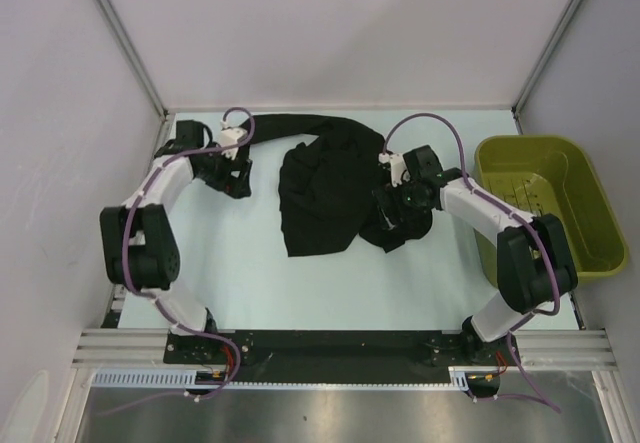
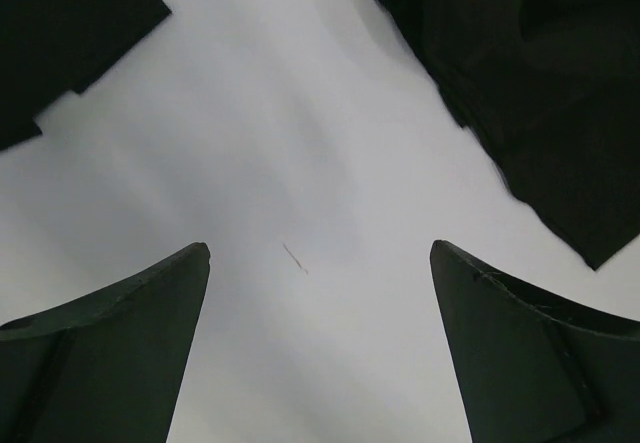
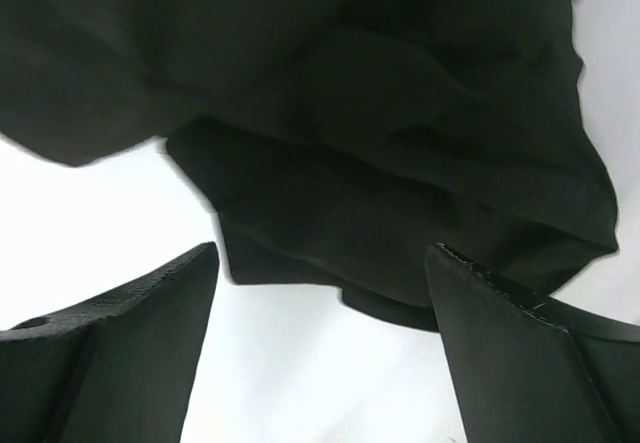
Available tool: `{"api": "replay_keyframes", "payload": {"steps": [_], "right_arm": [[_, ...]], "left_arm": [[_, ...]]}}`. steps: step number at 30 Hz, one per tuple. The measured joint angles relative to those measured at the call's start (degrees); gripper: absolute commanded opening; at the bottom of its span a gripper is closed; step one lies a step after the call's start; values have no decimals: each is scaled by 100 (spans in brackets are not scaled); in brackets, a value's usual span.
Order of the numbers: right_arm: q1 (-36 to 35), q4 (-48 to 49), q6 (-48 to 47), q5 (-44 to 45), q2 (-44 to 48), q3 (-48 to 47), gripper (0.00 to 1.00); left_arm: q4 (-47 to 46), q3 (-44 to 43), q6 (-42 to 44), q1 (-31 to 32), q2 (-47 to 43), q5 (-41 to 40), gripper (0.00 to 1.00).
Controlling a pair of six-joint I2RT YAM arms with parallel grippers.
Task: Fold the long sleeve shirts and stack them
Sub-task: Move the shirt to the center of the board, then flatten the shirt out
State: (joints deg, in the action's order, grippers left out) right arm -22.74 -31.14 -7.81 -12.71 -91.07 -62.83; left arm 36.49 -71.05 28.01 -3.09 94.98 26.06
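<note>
A crumpled black long sleeve shirt [image 1: 325,188] lies in the middle of the pale table, one sleeve [image 1: 290,123] stretched toward the far left. My left gripper [image 1: 228,175] is open and empty at the far left, just left of the shirt. In the left wrist view it [image 2: 320,253] hovers over bare table, with black fabric [image 2: 540,93] at the upper right and the upper left corner. My right gripper [image 1: 398,208] is open at the shirt's right edge. In the right wrist view it [image 3: 320,253] is empty, with bunched black fabric [image 3: 380,143] just ahead of the fingertips.
An olive-green plastic basket [image 1: 580,223] stands at the right edge of the table, beside the right arm. White walls with metal posts close in the left, back and right. A black rail runs along the near edge [image 1: 330,348].
</note>
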Motion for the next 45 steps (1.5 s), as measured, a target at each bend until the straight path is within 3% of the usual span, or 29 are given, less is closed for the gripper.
{"api": "replay_keyframes", "payload": {"steps": [5,11,15,17,18,19,20,22,23,24,25,26,29,35,38,41,45], "right_arm": [[138,-2,-92,225,-111,199,89],[398,17,-358,428,-529,240,86],[625,17,-514,533,-837,232,77],[675,55,-581,579,-887,177,63],[686,59,-623,603,-896,170,58],[691,66,-649,643,-909,170,40],[697,76,-704,717,-920,166,29],[717,81,-796,713,-922,166,0],[737,59,-813,680,-922,164,0],[745,22,-833,605,-920,157,0],[748,-31,-859,557,-911,149,0],[745,-151,-870,474,-868,146,0],[743,-643,-953,229,-470,155,0],[745,-1578,-1290,-293,1679,-50,0],[743,-1853,-1357,-514,2253,-461,0],[728,-2011,-1379,-588,2288,-970,0],[1003,-2129,-1453,-568,1670,-1899,0]], "left_arm": [[-219,-299,-85,529,476,-83,99],[-496,966,267,2280,-17,-164,98],[-608,1633,463,3158,-293,-385,98],[-772,1801,529,3473,-302,-588,93],[-820,1836,549,3539,-302,-651,88],[-907,1886,564,3637,-302,-769,82],[-988,1921,608,3724,-295,-894,63],[-1108,1956,671,3812,-258,-1110,46],[-1158,1963,717,3845,-229,-1241,29],[-1191,1974,785,3860,-210,-1355,17],[-1196,1982,835,3851,-208,-1423,2],[-1189,2002,879,3827,-229,-1482,0],[-975,2057,1012,3416,-433,-1451,0],[46,1578,1305,1303,-1665,-866,0],[400,1270,1456,852,-2238,-632,0],[643,1113,1451,619,-2529,-374,0],[802,848,1239,-85,-2251,-160,0]]}}
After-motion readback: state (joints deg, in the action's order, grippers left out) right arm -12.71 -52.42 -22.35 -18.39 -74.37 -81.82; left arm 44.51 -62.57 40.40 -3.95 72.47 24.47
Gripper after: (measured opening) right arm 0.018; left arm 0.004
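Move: The shirt's near-left corner, which the left hand goes for, lies about 13 cm back, 14 cm to its right and 9 cm below; a sleeve end lies 9 cm ahead and 2 cm to its right. For the right hand, the shirt's right end is 7 cm to its right, 1 cm ahead and 7 cm below; the shirt body is 12 cm to its left and 4 cm ahead, while the bin is centred roughly 30 cm to its right, level fore and aft. The shirt is pinched at both ends and raised. The left hand, after a brief nudge forward, sweeps right, back and down to the near-left corner, turning clockwise nearly 40 degrees, shuts, then lifts about 15 cm, swinging left and a little forward as it turns back. The right hand slides right and down, closes on the right end and lifts some 24 cm almost straight up, its fingers tipping outward. ##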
